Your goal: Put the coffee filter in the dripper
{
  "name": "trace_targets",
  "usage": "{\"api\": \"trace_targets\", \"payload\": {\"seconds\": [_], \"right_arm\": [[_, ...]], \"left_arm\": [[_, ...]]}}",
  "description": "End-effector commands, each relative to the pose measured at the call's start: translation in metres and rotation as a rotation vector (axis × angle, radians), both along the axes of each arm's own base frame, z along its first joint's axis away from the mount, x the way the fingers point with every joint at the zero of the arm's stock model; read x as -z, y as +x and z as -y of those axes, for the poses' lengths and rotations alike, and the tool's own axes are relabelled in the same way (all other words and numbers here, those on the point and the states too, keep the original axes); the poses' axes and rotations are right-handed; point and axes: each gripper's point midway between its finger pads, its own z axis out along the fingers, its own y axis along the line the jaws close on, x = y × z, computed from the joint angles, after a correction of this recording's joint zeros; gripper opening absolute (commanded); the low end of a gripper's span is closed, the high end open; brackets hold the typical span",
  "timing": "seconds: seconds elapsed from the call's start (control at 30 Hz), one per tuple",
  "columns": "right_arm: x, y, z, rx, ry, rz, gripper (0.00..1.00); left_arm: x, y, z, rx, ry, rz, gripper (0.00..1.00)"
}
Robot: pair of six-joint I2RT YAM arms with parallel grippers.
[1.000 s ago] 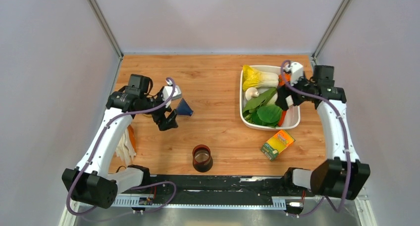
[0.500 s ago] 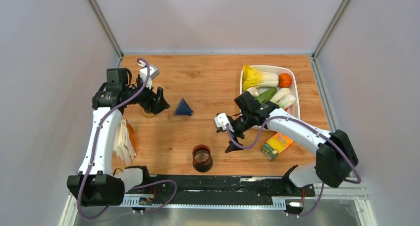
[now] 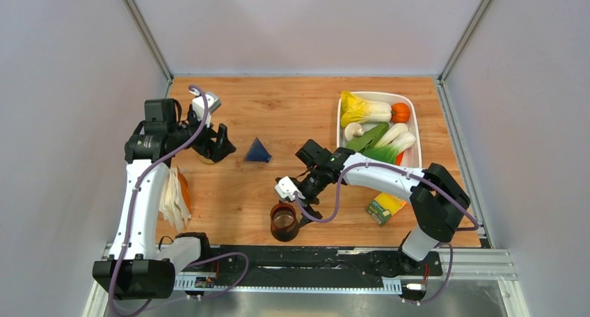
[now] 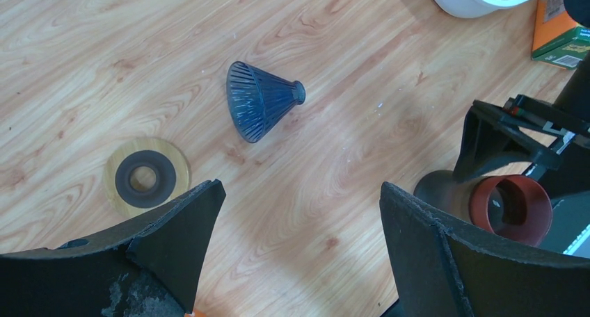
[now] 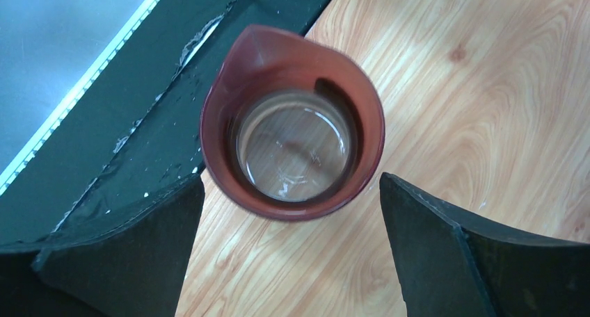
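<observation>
The carafe [image 3: 284, 222] is a reddish-brown vessel with a round mouth, standing near the table's front edge. In the right wrist view I look straight down into the carafe [image 5: 212, 129]. My right gripper [image 3: 306, 202] hangs open just above and to the right of it, and nothing is between the jaws of the right gripper [image 5: 291, 180]. White coffee filters [image 3: 172, 200] lie in a stack at the left edge, partly hidden behind my left arm. My left gripper [image 3: 221, 143] is open and empty at the left rear. In its wrist view the left gripper [image 4: 299, 192] is over bare wood.
A dark blue ribbed cone [image 3: 258, 151] lies on its side right of my left gripper. A round wooden disc with a dark ring [image 4: 146, 178] lies beneath that gripper. A white tub [image 3: 410, 165] of vegetables sits at the right rear, with a yellow box [image 3: 385, 206] before it.
My right arm has swung from the vegetable tub across to the carafe. My left gripper has drawn back from the blue cone toward the left rear. Both stayed open.
</observation>
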Motion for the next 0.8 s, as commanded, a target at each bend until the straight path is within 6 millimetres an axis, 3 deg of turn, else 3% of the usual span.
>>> {"api": "trace_targets", "payload": {"seconds": [0.0, 0.37, 0.67, 0.77], "right_arm": [[-0.024, -0.005, -0.028, -0.071, 0.122, 0.005, 1.0], [-0.023, -0.011, -0.039, -0.102, 0.138, -0.017, 1.0], [-0.024, -0.006, -0.036, -0.063, 0.117, 0.003, 0.8], [-0.024, 0.0, -0.033, -0.027, 0.106, 0.003, 0.78]], "left_arm": [[-0.005, -0.004, 0.0, 0.013, 0.009, 0.03, 0.93], [-0.003, -0.002, -0.003, 0.015, 0.025, 0.031, 0.93], [-0.002, 0.004, -0.002, 0.004, 0.015, 0.025, 0.93], [-0.003, 0.006, -0.003, 0.0, 0.014, 0.029, 0.93]]}}
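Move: Standing just off the right hand's open fingertips is the dripper, the brown cup, its middle about 3 cm to the left, 2 cm back and 5 cm below. The blue coffee filter lies some 20 cm ahead and 10 cm left of this hand, about 7 cm lower; the yellow box is roughly 25 cm to its right and 6 cm ahead. From the left hand, the dripper is about 18 cm right, 16 cm back and 21 cm below. Sliding level to its left by about 2.5 cm, and very slightly back, the right hand brings its wide-open fingers around the dripper, one to each side and under the rim. There it stops with hardly any wrist turn and closes the fingers by about a fifth, until they come up against the cup's sides. ##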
